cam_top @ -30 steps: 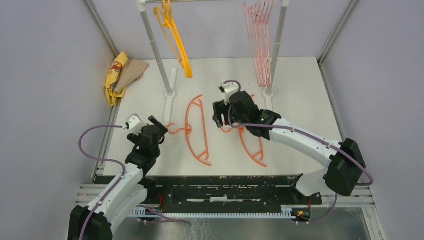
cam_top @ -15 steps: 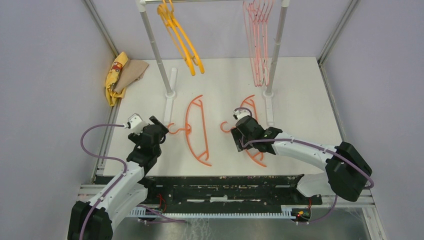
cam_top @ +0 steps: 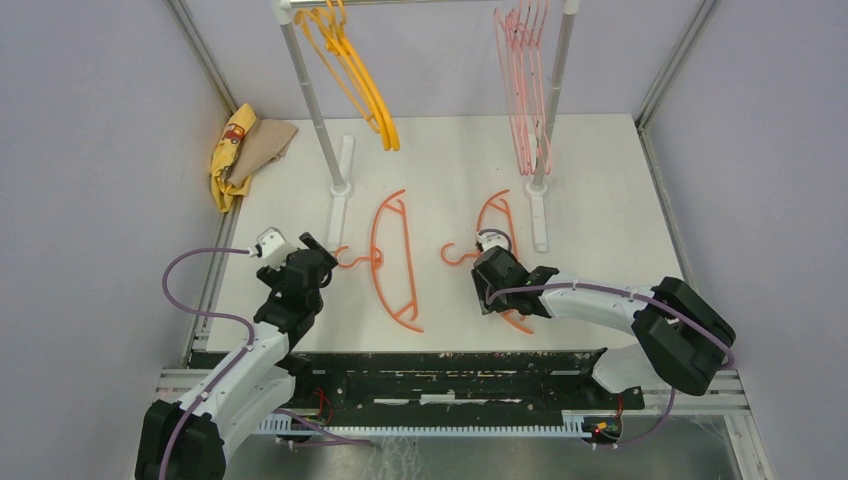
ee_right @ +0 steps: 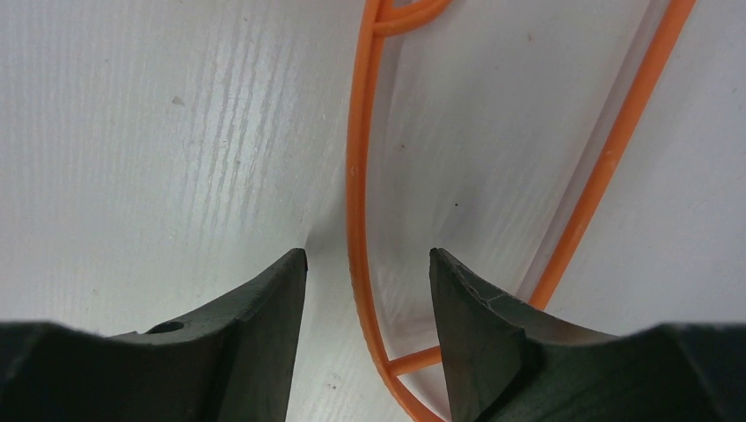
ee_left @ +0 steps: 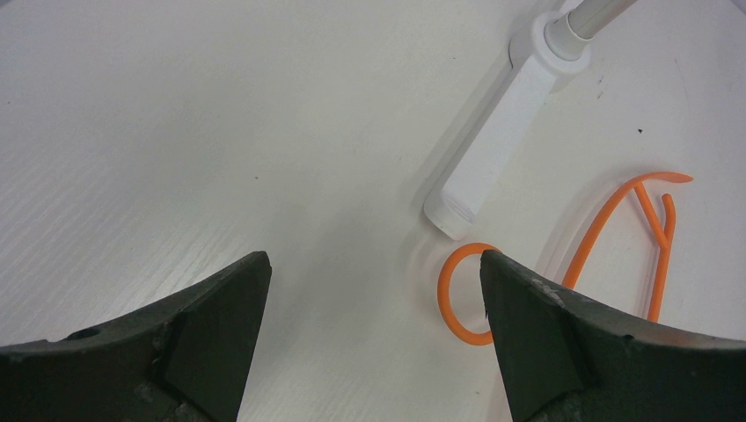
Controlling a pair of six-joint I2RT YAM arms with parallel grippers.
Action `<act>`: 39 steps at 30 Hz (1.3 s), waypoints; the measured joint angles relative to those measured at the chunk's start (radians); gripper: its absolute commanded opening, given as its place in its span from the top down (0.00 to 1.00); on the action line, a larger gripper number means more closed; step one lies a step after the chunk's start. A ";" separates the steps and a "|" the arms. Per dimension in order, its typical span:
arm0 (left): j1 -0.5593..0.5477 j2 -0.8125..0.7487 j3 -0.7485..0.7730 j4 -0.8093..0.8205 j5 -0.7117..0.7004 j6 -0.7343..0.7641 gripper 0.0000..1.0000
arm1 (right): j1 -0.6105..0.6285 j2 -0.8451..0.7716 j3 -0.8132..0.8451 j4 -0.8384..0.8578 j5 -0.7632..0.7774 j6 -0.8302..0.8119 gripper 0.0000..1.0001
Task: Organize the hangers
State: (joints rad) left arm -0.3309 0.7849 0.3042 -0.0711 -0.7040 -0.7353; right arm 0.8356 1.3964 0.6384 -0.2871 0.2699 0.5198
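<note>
Two orange hangers lie flat on the table: one at the middle and one to its right, partly under my right arm. Yellow-orange hangers hang at the rack's left end, pale pink ones at its right end. My right gripper is open and low over the right hanger; in the right wrist view one orange bar runs between the fingers of the gripper. My left gripper is open and empty just left of the middle hanger's hook; it also shows in the left wrist view.
The white-poled rack stands at the back, its foot close ahead of my left gripper. A yellow and tan cloth lies at the back left. Grey walls close in both sides.
My right gripper has moved down and toward me along the right hanger, from near its hook to its lower part. The hanging hangers sway. The left arm has not moved.
</note>
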 measured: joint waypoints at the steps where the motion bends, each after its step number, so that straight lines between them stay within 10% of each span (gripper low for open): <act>1: 0.000 0.000 0.000 0.000 0.000 0.000 0.05 | 0.000 0.000 -0.008 0.004 0.005 0.005 0.44; 11: 0.000 0.001 0.000 0.000 0.000 0.000 0.05 | 0.000 -0.005 -0.030 0.068 0.013 0.047 0.99; 39: 0.000 -0.070 0.000 -0.003 -0.001 0.000 0.05 | 0.000 -0.289 0.193 0.270 -0.578 0.273 1.00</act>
State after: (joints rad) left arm -0.3309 0.7151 0.3038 -0.0742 -0.7048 -0.7353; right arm 0.8356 1.1072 0.8310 -0.0166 -0.3084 0.7929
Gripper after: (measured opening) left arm 0.953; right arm 0.027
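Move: The right hand's part-open fingers straddle the curved bar of the right-hand orange hanger, the bar about 1 cm below the hand point. That hanger's hook lies some 8 cm ahead and 9 cm to the left. The other orange hanger lies flat, its middle about 21 cm left and 6 cm ahead. From the idle left hand the bar is roughly 41 cm to the right, 7 cm back and 9 cm down. Hold the right gripper almost in place at the table and shut its fingers on the hanger's curved bar. Then raise it about 23 cm, carrying it some 13 cm to the left and easing slightly back, while you roll the hand about 50 degrees so its left side rises, bringing the hook side up. Keep the bar pinched. ##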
